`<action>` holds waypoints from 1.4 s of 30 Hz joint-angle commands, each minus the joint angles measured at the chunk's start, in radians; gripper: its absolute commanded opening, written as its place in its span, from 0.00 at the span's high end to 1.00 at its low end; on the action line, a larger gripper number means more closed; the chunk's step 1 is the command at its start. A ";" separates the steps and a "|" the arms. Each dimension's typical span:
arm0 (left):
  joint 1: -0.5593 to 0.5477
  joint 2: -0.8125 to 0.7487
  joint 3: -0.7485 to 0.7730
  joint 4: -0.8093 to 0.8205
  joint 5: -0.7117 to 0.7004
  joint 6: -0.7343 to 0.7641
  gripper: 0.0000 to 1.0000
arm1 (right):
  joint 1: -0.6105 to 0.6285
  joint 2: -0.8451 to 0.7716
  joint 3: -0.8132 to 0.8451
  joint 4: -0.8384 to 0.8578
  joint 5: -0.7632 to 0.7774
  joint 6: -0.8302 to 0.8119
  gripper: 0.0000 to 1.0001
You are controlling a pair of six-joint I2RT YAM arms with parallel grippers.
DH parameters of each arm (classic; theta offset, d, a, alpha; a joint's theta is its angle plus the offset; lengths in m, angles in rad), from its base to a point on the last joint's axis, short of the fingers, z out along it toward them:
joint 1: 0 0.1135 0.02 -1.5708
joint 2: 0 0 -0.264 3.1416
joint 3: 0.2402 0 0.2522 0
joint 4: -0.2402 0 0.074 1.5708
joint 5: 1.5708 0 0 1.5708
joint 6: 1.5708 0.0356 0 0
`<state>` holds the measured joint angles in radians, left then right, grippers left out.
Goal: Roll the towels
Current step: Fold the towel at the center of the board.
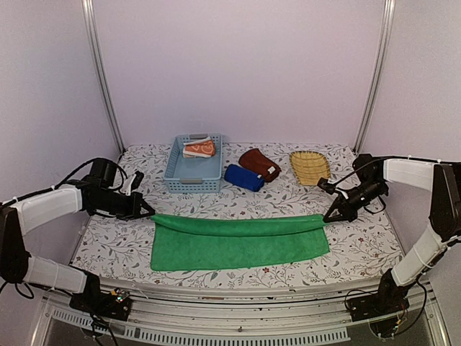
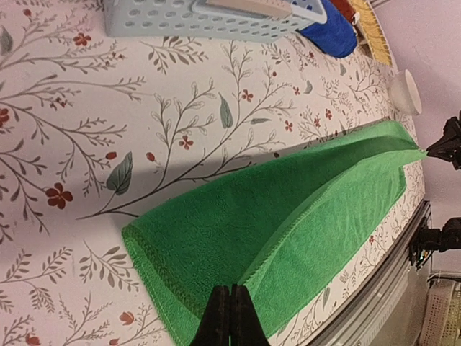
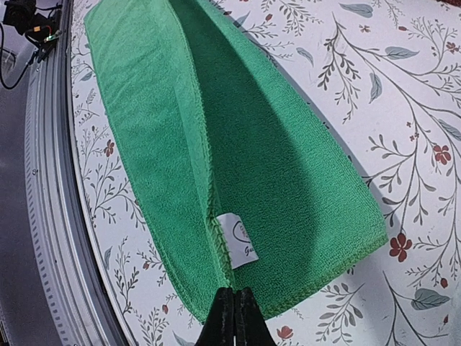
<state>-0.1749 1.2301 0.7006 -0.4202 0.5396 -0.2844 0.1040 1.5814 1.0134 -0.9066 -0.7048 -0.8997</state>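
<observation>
A green towel (image 1: 238,241) lies stretched across the front of the table, its far edge lifted and folded over toward the near side. My left gripper (image 1: 149,211) is shut on the towel's far left corner (image 2: 248,281). My right gripper (image 1: 330,215) is shut on the far right corner (image 3: 238,285), next to a white label (image 3: 238,238). A rolled dark blue towel (image 1: 243,177) and a maroon towel (image 1: 259,163) lie behind it. An orange and white towel (image 1: 199,148) rests in the basket.
A light blue plastic basket (image 1: 193,173) stands at the back left. A yellow wicker tray (image 1: 310,166) sits at the back right. The table's metal front rail (image 1: 238,306) runs just below the towel's near edge.
</observation>
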 commanded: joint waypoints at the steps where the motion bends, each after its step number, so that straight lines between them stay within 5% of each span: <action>1: -0.009 0.038 0.020 -0.142 0.023 -0.042 1.00 | 0.003 0.003 -0.026 -0.035 0.011 -0.043 0.97; 42: -0.043 0.023 0.008 -0.441 0.023 -0.018 1.00 | 0.005 0.048 -0.116 -0.101 0.104 -0.162 0.97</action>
<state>-0.2081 1.2537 0.7128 -0.7055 0.5346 -0.2565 0.1043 1.5986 0.9146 -1.0046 -0.6243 -1.0466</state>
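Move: The left gripper holds one end of the green towel's raised edge; the near-left corner it is taken to lies roughly 14 cm back, 2 cm right and 9 cm below. The blue basket's middle is about 22 cm ahead of that gripper and 8 cm right. For the right gripper, holding the edge's other end, the near-right corner lies some 8 cm straight back and 8 cm below, the white bowl about 12 cm ahead and 6 cm right. Keep both grippers shut on the ends of the green towel's raised edge and draw it back over the lower layer towards the near edge, left and right together by about 5 cm, sinking some 3 cm. Let the left hand do its sinking first and then run almost level, tipping its fingers some 15 degrees further down; ease the right slightly outward as well. ##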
